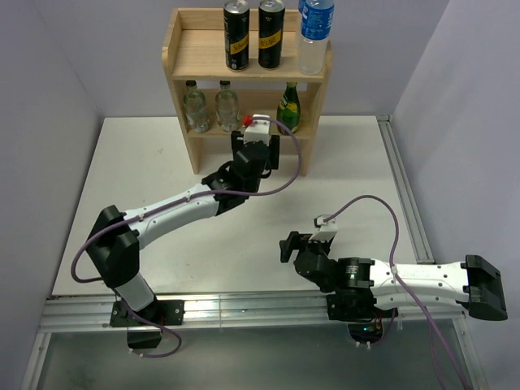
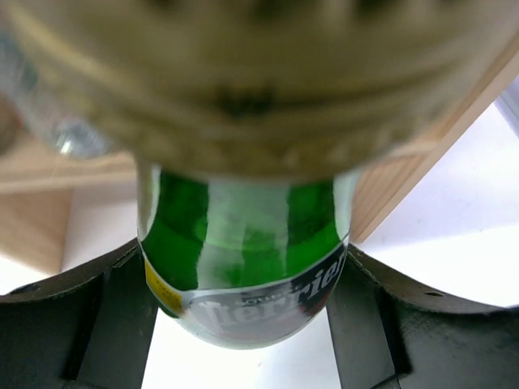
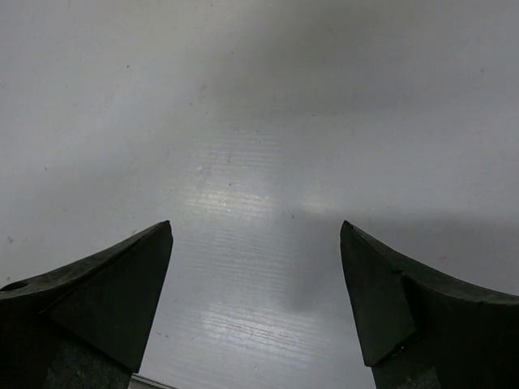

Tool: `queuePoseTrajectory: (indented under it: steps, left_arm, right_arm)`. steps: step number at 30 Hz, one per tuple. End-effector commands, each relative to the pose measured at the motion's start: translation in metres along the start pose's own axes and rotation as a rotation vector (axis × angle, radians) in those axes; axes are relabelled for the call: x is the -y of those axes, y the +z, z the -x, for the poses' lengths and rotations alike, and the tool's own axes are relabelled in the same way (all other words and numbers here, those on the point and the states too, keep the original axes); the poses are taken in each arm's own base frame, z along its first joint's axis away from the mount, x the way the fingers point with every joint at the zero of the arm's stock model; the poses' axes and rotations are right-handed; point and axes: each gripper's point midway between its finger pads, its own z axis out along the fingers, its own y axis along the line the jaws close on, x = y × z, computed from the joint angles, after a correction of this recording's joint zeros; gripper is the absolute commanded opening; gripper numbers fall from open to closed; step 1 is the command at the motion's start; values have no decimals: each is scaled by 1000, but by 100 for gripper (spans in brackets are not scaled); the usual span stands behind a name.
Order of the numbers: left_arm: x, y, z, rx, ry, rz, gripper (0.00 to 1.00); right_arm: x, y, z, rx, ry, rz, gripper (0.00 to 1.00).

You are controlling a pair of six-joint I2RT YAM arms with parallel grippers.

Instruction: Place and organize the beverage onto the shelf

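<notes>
The pale wooden shelf [image 1: 173, 54] stands at the back of the table. A green Perrier bottle [image 1: 288, 106] [image 2: 243, 243] is upright at the right end of its lower board, beside the right side panel [image 2: 405, 178]. My left gripper [image 1: 262, 142] [image 2: 243, 324] is shut on another, a dark finger [image 2: 122, 324] pressing each side near the label. The held bottle is in front of the board. My right gripper [image 1: 286, 245] [image 3: 255, 284] hangs open over bare table, holding nothing.
Two black cans [image 1: 236, 34] [image 1: 270, 32] and a blue-labelled water bottle [image 1: 314, 36] stand on the upper board. Two clear bottles [image 1: 195, 106] [image 1: 227, 106] occupy the lower board left of the green one. Metal rails [image 1: 406, 203] edge the white table [image 1: 146, 162].
</notes>
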Motion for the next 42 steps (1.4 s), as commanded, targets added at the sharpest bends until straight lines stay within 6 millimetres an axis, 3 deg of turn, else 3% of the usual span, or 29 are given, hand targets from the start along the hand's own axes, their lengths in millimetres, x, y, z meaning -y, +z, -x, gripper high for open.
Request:
queuePoseTrajectory:
  steps: [1,13,22,31,42]
  left_arm:
    - [14,2,87,175,-80,-42,0]
    - [27,27,119,220,-54,-37,0]
    - [19,48,132,243,-51,-5,0]
    - [8,65,135,254,-62,17,0]
    - [-2,86,125,238,-103,9,0]
  right_arm:
    - [3,2,9,46,35,-18,91]
    - [3,1,10,52,42,-13,91]
    - [3,1,10,51,38,-11,91]
    - [2,2,10,51,36,-11,91]
    - [2,4,8,49,18,-22,91]
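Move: The green bottle is already in the left hand. The gap it is bound for on the middle shelf lies some 12 cm ahead, about 1 cm right and at about the hand's height. A clear bottle stands 7 cm left of that gap, the second clear bottle another 8 cm left, and the shelved green bottle 7 cm right of the gap, all about level with it. From the idle right hand the gap lies about 28 cm ahead, 11 cm left and 18 cm higher. The held green bottle, still upright and pinched between the left fingers, is carried about 10 cm forward into the gap between the nearer clear bottle and the shelved green one, beneath the top board. The hand first rises and bows some 3 cm to the right, then eases back left and sinks a centimetre or two while still advancing; the wrist hardly turns and the grip stays shut on the bottle. ##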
